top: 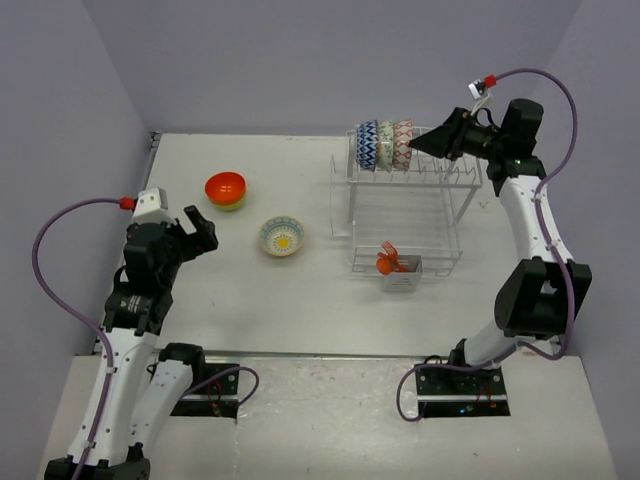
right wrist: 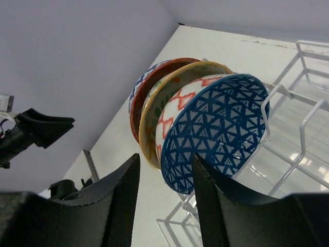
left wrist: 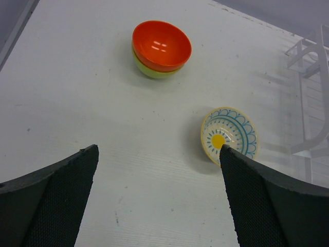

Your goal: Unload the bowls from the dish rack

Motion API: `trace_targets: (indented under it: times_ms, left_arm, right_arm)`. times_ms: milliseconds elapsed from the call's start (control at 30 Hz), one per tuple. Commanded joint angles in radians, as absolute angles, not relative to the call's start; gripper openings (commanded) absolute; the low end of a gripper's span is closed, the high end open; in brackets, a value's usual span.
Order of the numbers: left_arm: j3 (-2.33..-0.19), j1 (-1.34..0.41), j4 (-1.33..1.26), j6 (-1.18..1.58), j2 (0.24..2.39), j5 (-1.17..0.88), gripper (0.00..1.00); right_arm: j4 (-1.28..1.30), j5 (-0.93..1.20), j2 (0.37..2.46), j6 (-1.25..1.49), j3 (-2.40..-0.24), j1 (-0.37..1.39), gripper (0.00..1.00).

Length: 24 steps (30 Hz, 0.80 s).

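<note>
Three bowls stand on edge in the top row of the white dish rack: blue-white zigzag, green-white and red-pink patterned. My right gripper is at the red-pink bowl, whose inside is blue triangles. Its jaws are half-closed astride that bowl's lower rim, with a gap still showing at the left finger. On the table, an orange bowl sits nested in a lime-green one, and a pale yellow bowl lies nearer. My left gripper hovers open over bare table, holding nothing.
A small white caddy with orange utensils hangs at the rack's near side. The rack's lower tier holds nothing I can see. Purple walls close the table's back and sides. The rack's wire edge shows at the right of the left wrist view.
</note>
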<state>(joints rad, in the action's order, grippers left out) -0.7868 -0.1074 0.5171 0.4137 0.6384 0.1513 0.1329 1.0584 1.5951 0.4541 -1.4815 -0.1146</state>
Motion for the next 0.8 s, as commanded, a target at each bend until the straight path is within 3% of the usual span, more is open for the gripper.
trace_targets:
  times_ms: [0,267,533,767]
  left_arm:
    - [-0.781,-0.112,0.474,0.385,0.638,0.13,1.0]
    - [-0.781,-0.112,0.471,0.383,0.646,0.123,1.0]
    - [-0.781,-0.112,0.471,0.379,0.657,0.112,1.0]
    - [-0.778,-0.112,0.468,0.379,0.647,0.11,1.0]
  right_arm:
    - [0.011,1.154,1.637,0.526,-1.496,-0.117,0.45]
    - [-0.006,1.207,1.709,0.528,-1.52,-0.095,0.42]
    - [-0.253,1.287,1.743,0.696,-1.473,-0.081,0.33]
    - [-0.333,1.296,1.753,0.758,-1.445,-0.081,0.05]
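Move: The red-patterned bowl stands on edge in the rack, its open side facing the right hand; its middle lies about 4 cm to that hand's left, 4 cm ahead and 4 cm below. The floral bowl is nested behind it, about 4 cm farther left, and the blue zigzag bowl some 4 cm beyond that. From the left hand, the red-patterned bowl is roughly 43 cm right, 20 cm ahead and 5 cm higher. The right fingers come to pinch the near upper rim of the red-patterned bowl, one finger inside and one outside, closing from about half open to nearly shut. To get there the hand dips about 2 cm, slides some 3 cm left onto the rim, turning about 15 degrees counter-clockwise, and comes back up a little as the fingers shut. ##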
